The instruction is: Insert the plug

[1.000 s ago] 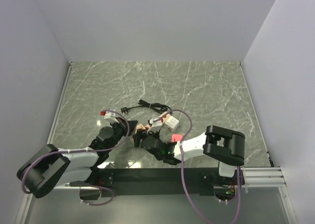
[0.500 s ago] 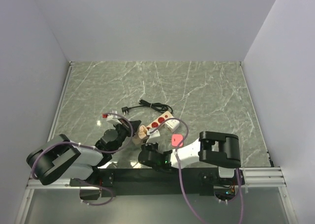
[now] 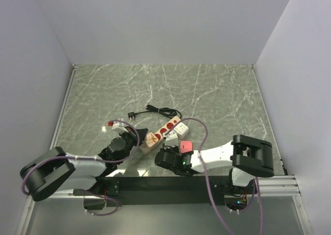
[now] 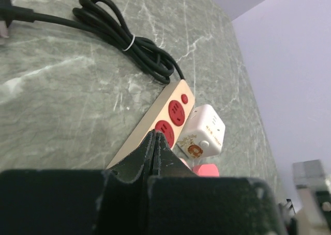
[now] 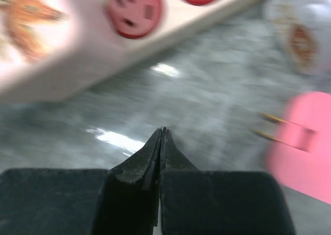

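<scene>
A beige power strip (image 3: pixel 159 133) with red sockets (image 4: pixel 175 111) lies on the marble table, its black cable (image 3: pixel 163 111) coiled behind it. Beside its far end sits a white cube adapter (image 3: pixel 182 130). A pink plug (image 3: pixel 185 145) lies loose on the table, its prongs (image 5: pixel 273 126) pointing at the strip (image 5: pixel 155 18). My left gripper (image 4: pixel 155 135) is shut and empty, its tip at the strip's near end (image 3: pixel 136 137). My right gripper (image 5: pixel 163 129) is shut on nothing and hovers low over bare table in front of the strip, left of the pink plug (image 5: pixel 305 142).
The white adapter (image 4: pixel 204 131) stands between the strip and the plug (image 4: pixel 206 169). Grey walls enclose the table on three sides. A black base rail (image 3: pixel 170 183) runs along the near edge. Purple cables (image 3: pixel 199 131) loop from both arms over the work area.
My right gripper has shut with nothing in it and moved toward the near edge and to the right. The left arm has shifted slightly toward the strip's near end.
</scene>
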You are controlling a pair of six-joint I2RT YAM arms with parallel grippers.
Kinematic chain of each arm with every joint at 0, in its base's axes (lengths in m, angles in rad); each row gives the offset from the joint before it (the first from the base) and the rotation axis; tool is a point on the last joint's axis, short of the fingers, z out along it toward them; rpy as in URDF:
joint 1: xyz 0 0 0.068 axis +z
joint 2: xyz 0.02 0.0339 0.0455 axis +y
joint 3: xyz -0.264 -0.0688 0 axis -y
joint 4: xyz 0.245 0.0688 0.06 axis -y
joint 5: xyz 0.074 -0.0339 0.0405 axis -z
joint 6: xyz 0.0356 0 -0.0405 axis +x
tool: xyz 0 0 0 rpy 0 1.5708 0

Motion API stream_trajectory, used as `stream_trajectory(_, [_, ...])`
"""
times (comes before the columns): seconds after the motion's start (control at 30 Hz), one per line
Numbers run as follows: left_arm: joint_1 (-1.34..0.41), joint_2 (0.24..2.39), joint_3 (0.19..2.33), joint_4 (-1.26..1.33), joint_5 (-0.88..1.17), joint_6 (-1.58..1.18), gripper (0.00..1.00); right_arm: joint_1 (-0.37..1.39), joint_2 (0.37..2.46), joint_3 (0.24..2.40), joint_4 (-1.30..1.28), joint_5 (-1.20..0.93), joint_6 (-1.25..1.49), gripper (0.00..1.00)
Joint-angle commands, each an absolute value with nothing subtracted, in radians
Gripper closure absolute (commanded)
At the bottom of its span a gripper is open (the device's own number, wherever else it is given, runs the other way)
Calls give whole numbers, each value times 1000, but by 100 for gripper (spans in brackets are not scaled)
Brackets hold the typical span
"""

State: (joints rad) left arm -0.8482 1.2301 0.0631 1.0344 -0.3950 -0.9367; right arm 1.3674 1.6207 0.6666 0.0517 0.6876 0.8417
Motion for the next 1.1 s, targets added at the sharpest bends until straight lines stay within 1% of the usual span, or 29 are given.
stream_trajectory(0.0, [-864, 1161, -89, 790, -419, -902, 100, 1351, 1504, 661, -176, 725, 778, 100])
stream_trajectory(0.03, [-864, 1137, -101, 817, -405, -888, 100, 1342, 1473, 661, -198, 732, 769, 100])
stream_trajectory(0.17, [-864, 1095, -55, 728, -403, -865, 99, 1276, 1298, 629, -186, 744, 707, 100])
stream_trajectory(0.2, [-864, 1086, -48, 713, -408, -861, 98, 1247, 1272, 618, -181, 753, 693, 100])
stream_trajectory(0.27, [-862, 1052, -22, 671, -422, -847, 85, 1210, 1205, 609, -158, 755, 648, 94])
stream_trajectory(0.3, [-864, 1040, -12, 643, -426, -839, 72, 1192, 1184, 601, -149, 744, 635, 91])
stream_trajectory(0.33, [-864, 1016, -6, 618, -434, -831, 64, 1157, 1168, 595, -120, 735, 621, 83])
stream_trajectory(0.37, [-864, 1003, 17, 606, -442, -824, 57, 1144, 1143, 588, -106, 726, 600, 80])
stream_trajectory(0.4, [-862, 993, 23, 582, -446, -819, 46, 1129, 1135, 577, -95, 707, 592, 76])
stream_trajectory(0.47, [-864, 962, 47, 551, -460, -810, 33, 1097, 1131, 574, -83, 698, 574, 54])
stream_trajectory(0.5, [-864, 950, 54, 539, -471, -805, 26, 1089, 1134, 575, -87, 701, 575, 47])
stream_trajectory(0.53, [-862, 927, 57, 522, -475, -798, 23, 1080, 1137, 575, -89, 703, 574, 38])
stream_trajectory(0.57, [-864, 914, 69, 509, -485, -792, 21, 1062, 1135, 572, -83, 700, 574, 33])
stream_trajectory(0.6, [-864, 901, 77, 491, -508, -782, 19, 1052, 1132, 559, -74, 695, 574, 31])
stream_trajectory(0.67, [-864, 853, 97, 437, -532, -758, 19, 1023, 1115, 540, -28, 661, 568, 30])
stream_trajectory(0.8, [-864, 784, 107, 433, -520, -713, 18, 999, 1109, 514, -2, 611, 566, 30])
stream_trajectory(0.97, [-870, 742, 98, 509, -453, -637, 18, 989, 1169, 525, -2, 577, 572, 29])
stream_trajectory(1.03, [-871, 761, 110, 515, -445, -615, 18, 989, 1178, 526, 32, 566, 563, 24])
stream_trajectory(1.07, [-870, 768, 123, 521, -427, -604, 18, 988, 1180, 523, 50, 565, 551, 20])
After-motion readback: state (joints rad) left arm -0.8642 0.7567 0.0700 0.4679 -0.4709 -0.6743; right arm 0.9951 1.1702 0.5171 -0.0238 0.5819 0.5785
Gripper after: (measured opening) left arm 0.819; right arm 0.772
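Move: The white cube plug stands about 8 cm ahead of the right hand and 6 cm to its right, roughly 1 cm below. From that hand the flat pink plug is some 8 cm right and 1 cm ahead, and the peach adapter already in the strip about 6 cm left and 3 cm ahead. That adapter lies about 3 cm back, 2 cm right and 4 cm below the left hand. Right hand swings about 15 cm right, forward and up beside the white plug, opening; left opens, easing left. ##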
